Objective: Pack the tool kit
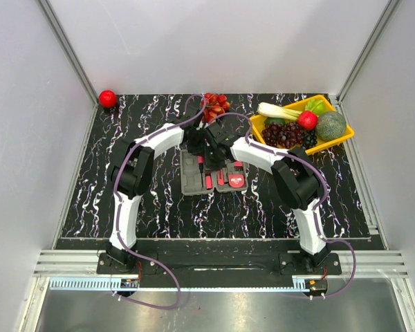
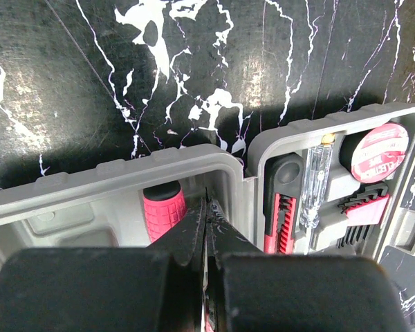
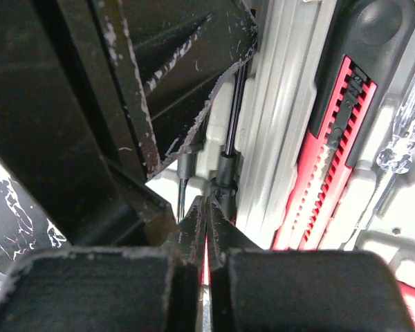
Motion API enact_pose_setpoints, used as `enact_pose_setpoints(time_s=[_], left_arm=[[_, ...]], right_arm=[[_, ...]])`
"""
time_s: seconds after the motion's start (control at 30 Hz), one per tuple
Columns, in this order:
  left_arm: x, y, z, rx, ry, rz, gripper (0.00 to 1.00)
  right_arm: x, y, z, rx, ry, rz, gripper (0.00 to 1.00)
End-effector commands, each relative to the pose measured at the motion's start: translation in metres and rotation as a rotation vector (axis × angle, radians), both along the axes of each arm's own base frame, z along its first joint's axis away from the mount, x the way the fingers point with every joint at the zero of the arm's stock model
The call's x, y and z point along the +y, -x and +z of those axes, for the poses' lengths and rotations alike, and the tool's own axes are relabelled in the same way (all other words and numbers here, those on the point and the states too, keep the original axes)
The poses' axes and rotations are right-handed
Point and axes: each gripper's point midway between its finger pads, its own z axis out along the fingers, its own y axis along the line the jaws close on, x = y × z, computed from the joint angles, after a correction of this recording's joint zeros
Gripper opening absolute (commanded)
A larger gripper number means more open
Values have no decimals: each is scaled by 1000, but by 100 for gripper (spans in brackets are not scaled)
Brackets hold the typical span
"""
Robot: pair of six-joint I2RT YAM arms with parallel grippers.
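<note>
The grey tool kit case (image 1: 191, 181) lies open in the middle of the black marbled table. Its right half holds a red and black knife (image 2: 280, 216), a clear-handled screwdriver (image 2: 315, 181), a round tape measure (image 2: 379, 152) and a red-holdered hex key set. A red screwdriver handle (image 2: 164, 209) sits in the left half. My left gripper (image 2: 208, 207) is shut, tips low over the left half beside that handle. My right gripper (image 3: 206, 207) is shut too, tips at two thin metal shafts (image 3: 229, 117) next to the knife (image 3: 330, 159). Both grippers meet over the case's far side (image 1: 206, 149).
A yellow tray (image 1: 345, 135) of fruit stands at the back right. A red ball (image 1: 108, 98) lies in the far left corner, and a red fruit cluster (image 1: 216, 105) lies just beyond the case. White walls close in on three sides.
</note>
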Motion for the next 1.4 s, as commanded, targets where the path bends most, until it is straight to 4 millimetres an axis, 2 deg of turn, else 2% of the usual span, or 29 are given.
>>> enact_pose_setpoints(time_s=[0.0,0.07,0.13,0.2,0.27,0.33,0.4,0.47,0.5,0.57,0.63,0.7,0.8,0.9,0.97,1.0,1.07,1.17,1.37], left_arm=[[7,7,-18,58,-41,3,0],[4,3,-6,36,-23,-6,0],[2,-5,16,-9,0,-9,1],[0,-16,46,-76,27,-6,11],[-2,-27,81,-153,60,-6,31],[-5,-38,120,-231,107,-9,36],[-4,-45,152,-294,142,0,42],[2,-47,180,-351,162,11,47],[6,-46,191,-374,164,20,50],[19,-42,205,-409,151,33,57],[41,-37,214,-438,115,69,60],[67,-27,213,-443,68,117,66],[132,-9,203,-428,-42,255,72],[195,26,178,-381,-194,368,77],[231,56,149,-309,-286,434,81],[245,67,143,-287,-302,465,83],[268,90,128,-235,-324,526,87],[290,116,107,-170,-328,604,91],[305,144,78,-72,-311,684,97]], right_arm=[[-24,27,-51,145,138,-9,0],[-24,23,-43,123,135,-14,0],[-20,13,-25,70,115,-26,0],[-15,2,-3,10,85,-36,0],[-7,-10,24,-52,29,-56,0],[8,-23,60,-136,-82,-80,1],[15,-31,86,-209,-167,-101,3],[18,-36,109,-260,-220,-114,5],[13,-39,115,-290,-209,-135,6],[9,-40,125,-317,-210,-143,9],[4,-37,128,-324,-205,-151,12],[-3,-35,127,-325,-189,-168,16],[-16,-33,125,-333,-148,-197,24],[-26,-28,121,-330,-129,-214,27],[-31,-26,117,-316,-124,-229,29],[-31,-24,113,-307,-123,-226,30],[-32,-22,109,-292,-123,-223,31],[-32,-21,104,-270,-118,-216,33],[-35,-21,95,-232,-91,-204,46]])
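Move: The pliers, hidden under the left arm just now, lie on the bare table about 24 cm to the left of the left hand, some 15 cm back and a little below. Its shut fingertips are at the tip of the rear-handled screwdriver, whose middle is about 8 cm straight back; the front-handled screwdriver is centred 6 cm back and 2 cm left. From the right hand, at that rear-handled screwdriver's collar, the pliers are 24 cm left and 7 cm back, the utility knife 4 cm right and 2 cm ahead. Straight up some 20 cm, the left hand lifts off the screwdriver's tip end, then swings left and back, sinking again towards the pliers; it opens almost fully and turns about 35 degrees counter-clockwise, ending above them without touching. The right hand comes free too, rising to hover over the case, drifting slightly right, tipping its fingers forward and partly opening. ##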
